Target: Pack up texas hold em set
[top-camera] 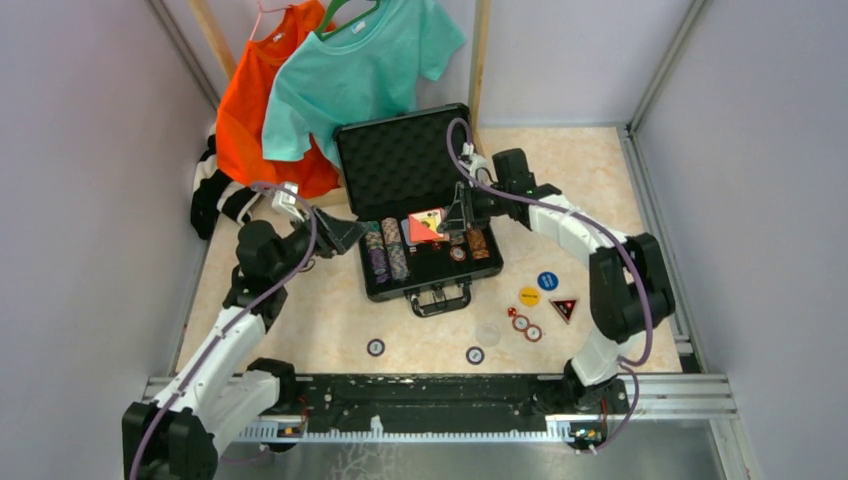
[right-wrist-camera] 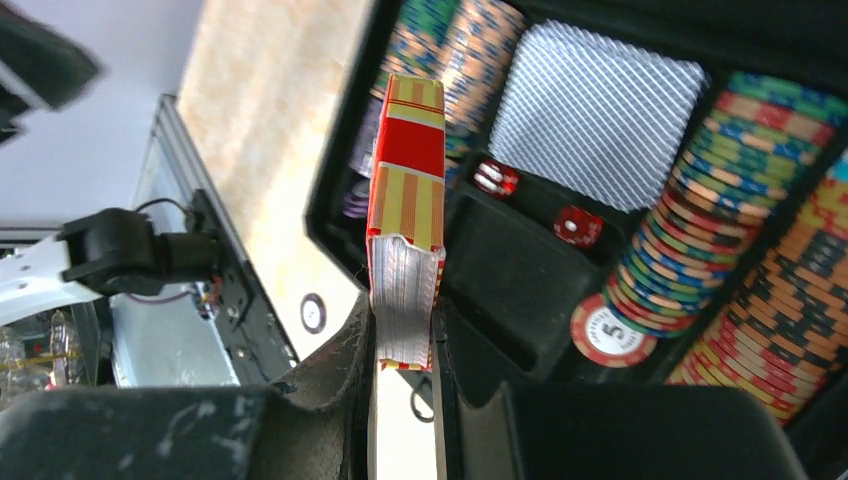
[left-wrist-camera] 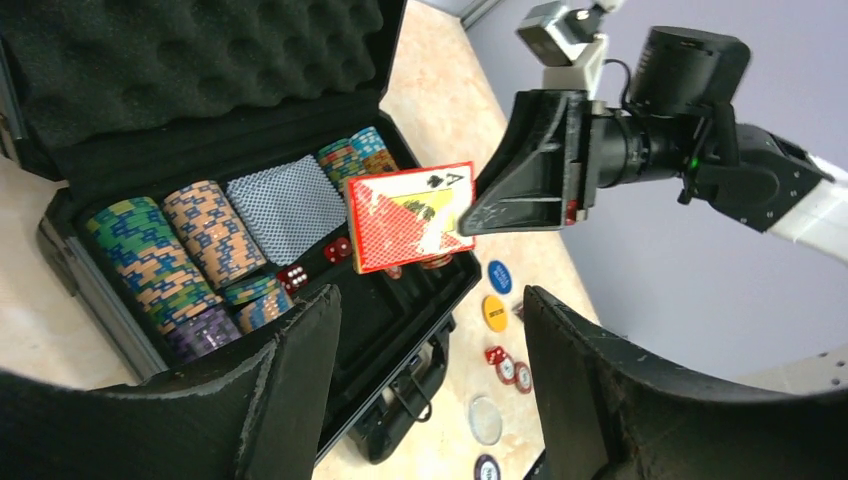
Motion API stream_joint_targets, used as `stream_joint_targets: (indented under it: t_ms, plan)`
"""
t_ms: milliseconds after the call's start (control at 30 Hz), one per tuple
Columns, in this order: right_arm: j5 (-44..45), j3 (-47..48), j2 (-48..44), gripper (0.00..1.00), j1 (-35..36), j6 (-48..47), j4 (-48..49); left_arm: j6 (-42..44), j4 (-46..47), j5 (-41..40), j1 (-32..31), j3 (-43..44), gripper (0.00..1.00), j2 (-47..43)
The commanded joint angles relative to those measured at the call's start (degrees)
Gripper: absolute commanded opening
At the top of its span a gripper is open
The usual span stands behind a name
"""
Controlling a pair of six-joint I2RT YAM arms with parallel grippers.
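Observation:
The black briefcase (top-camera: 432, 290) lies open mid-table, its foam lid (top-camera: 400, 160) standing up behind. Rows of multicoloured chips (left-wrist-camera: 160, 260), a blue-patterned deck (right-wrist-camera: 595, 115) and red dice (right-wrist-camera: 578, 225) sit inside. My right gripper (right-wrist-camera: 405, 340) is shut on the red-orange card box (right-wrist-camera: 405, 200), holding it on edge just above the case's middle (top-camera: 425, 226). My left gripper (left-wrist-camera: 430, 300) hovers by the case's left side, open and empty. On the table right of the case lie a blue button (top-camera: 547, 281), a yellow button (top-camera: 529, 296), a red die (top-camera: 514, 312) and loose chips (top-camera: 527, 328).
Two more chips (top-camera: 375, 347) (top-camera: 475, 355) and a clear disc (top-camera: 488, 333) lie in front of the case, and a dark triangular piece (top-camera: 564, 308) lies to the right. An orange shirt (top-camera: 265, 110) and a teal shirt (top-camera: 350, 70) hang behind the lid.

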Motion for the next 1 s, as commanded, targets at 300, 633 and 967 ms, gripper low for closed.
stream_joint_targets:
  t_ms: [300, 633, 967]
  plan:
    - [3.1, 4.7, 5.9, 0.0, -0.6, -7.6, -12.4, 8.4, -11.0, 2.6, 1.0, 3.6, 0.76, 0.0]
    - [-0.4, 7.0, 7.9, 0.0, -0.6, -7.9, -15.4, 8.1, -10.3, 4.4, 1.7, 2.9, 0.76, 1.1]
    - [-5.6, 7.7, 10.1, 0.0, -0.6, -8.6, -16.2, 8.4, -11.1, 4.9, 2.0, 2.8, 0.76, 0.6]
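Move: The right hand holds the card pack by its right-hand edge. The empty well in the case lies about 6 cm back, 2 cm left and some 14 cm below this hand. At much the same depth, the dice lie about 1 cm back and 3 cm left, the blue-backed deck 2 cm ahead and 4 cm left, and the red chip 3 cm back and 3 cm right. From the open left hand, the well is about 5 cm back, 13 cm right and 21 cm down. Lower the right gripper some 6.5 cm over the case towards the empty well, fast at first, then nearly stopping, easing back a couple of centimetres. Keep the card pack pinched and tip the fingers further down, the wrist turning roughly 15 degrees. Let the open, empty left gripper sink about 3 cm beside the case. ##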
